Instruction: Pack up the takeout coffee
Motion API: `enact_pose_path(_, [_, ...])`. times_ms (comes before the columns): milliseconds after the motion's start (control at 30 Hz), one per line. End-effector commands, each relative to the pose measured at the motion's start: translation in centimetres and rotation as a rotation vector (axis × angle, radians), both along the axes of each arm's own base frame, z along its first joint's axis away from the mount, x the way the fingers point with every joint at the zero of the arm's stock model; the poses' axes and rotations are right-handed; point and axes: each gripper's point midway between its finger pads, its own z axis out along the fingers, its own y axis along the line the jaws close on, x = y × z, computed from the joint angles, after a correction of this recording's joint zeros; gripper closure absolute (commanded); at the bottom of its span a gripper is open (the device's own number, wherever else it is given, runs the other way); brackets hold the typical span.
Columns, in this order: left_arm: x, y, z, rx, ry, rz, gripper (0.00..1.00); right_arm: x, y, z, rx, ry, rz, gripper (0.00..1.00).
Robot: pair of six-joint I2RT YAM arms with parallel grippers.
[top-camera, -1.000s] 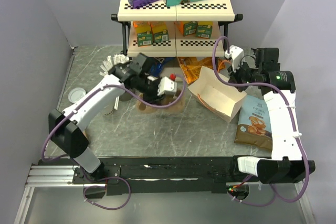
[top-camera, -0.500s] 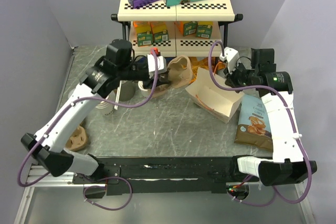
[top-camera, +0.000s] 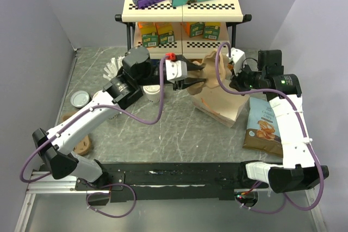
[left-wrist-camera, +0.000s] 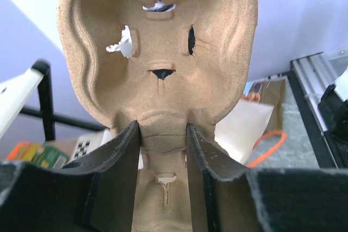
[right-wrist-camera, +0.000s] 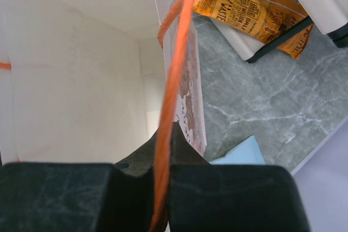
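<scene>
My left gripper (top-camera: 190,74) (left-wrist-camera: 161,129) is shut on a brown pulp cup carrier (left-wrist-camera: 157,52). It holds the carrier (top-camera: 209,62) tilted up at the mouth of the paper bag (top-camera: 217,104). My right gripper (top-camera: 232,81) (right-wrist-camera: 169,134) is shut on the bag's rim and keeps the bag upright, its pale inside (right-wrist-camera: 70,80) showing. The takeout coffee (top-camera: 153,93), a small white paper cup, stands on the table beside the left forearm, apart from both grippers.
A two-tier rack (top-camera: 182,6) with boxes stands at the back. A blue snack bag (top-camera: 265,123) lies right of the paper bag, with an orange packet (right-wrist-camera: 244,4) behind. A grey cup of white sticks (top-camera: 111,68), a round lid (top-camera: 80,99) and a second carrier (top-camera: 82,144) are at left.
My left arm has swung right and carried the pulp carrier from mid-table to the bag's mouth. The bag has stayed about where it was under the right gripper's hold.
</scene>
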Motion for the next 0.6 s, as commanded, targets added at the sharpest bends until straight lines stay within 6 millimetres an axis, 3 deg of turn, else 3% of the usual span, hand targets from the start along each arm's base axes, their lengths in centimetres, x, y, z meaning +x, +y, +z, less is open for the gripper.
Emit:
enact_pose_path(0, [-1.7,-0.9,1.9,-0.077,-0.077,-0.061,0.99,-0.5,1.0,1.3,0.047,-0.04,0.027,1.0])
enact_pose_path(233, [-2.2,-1.7,-0.6,-0.062,-0.063,-0.094,0.99,-1.2,1.9,2.0,0.11,-0.029,0.043,1.0])
enact_pose_path(567, [-2.0,-0.8,-1.0,-0.081,-0.089,-0.037,0.99,-4.2,3.5,1.2,0.098,-0.003,0.274,1.0])
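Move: The open mouth of the paper bag lies about 10 cm to the right of the left hand, which holds the cup carrier, some 4 cm ahead and 19 cm below. From the right hand, shut on the bag's rim, the mouth's middle is 6 cm left, 3 cm back and 4 cm lower. The lidded cup stands about 19 cm left of the left hand, 24 cm ahead, 40 cm down; the orange packet is 28 cm ahead of the right hand, 10 cm left, 25 cm down. The cardboard cup carrier, still pinched at its waist by the left fingers, first slides a little back and right, then goes mostly down, about 5 cm, towards the bag's mouth. Meanwhile the right hand keeps its pinch on the rim and draws it some 3 cm back and left under the carrier, turning about 10 degrees, mainly counter-clockwise. ##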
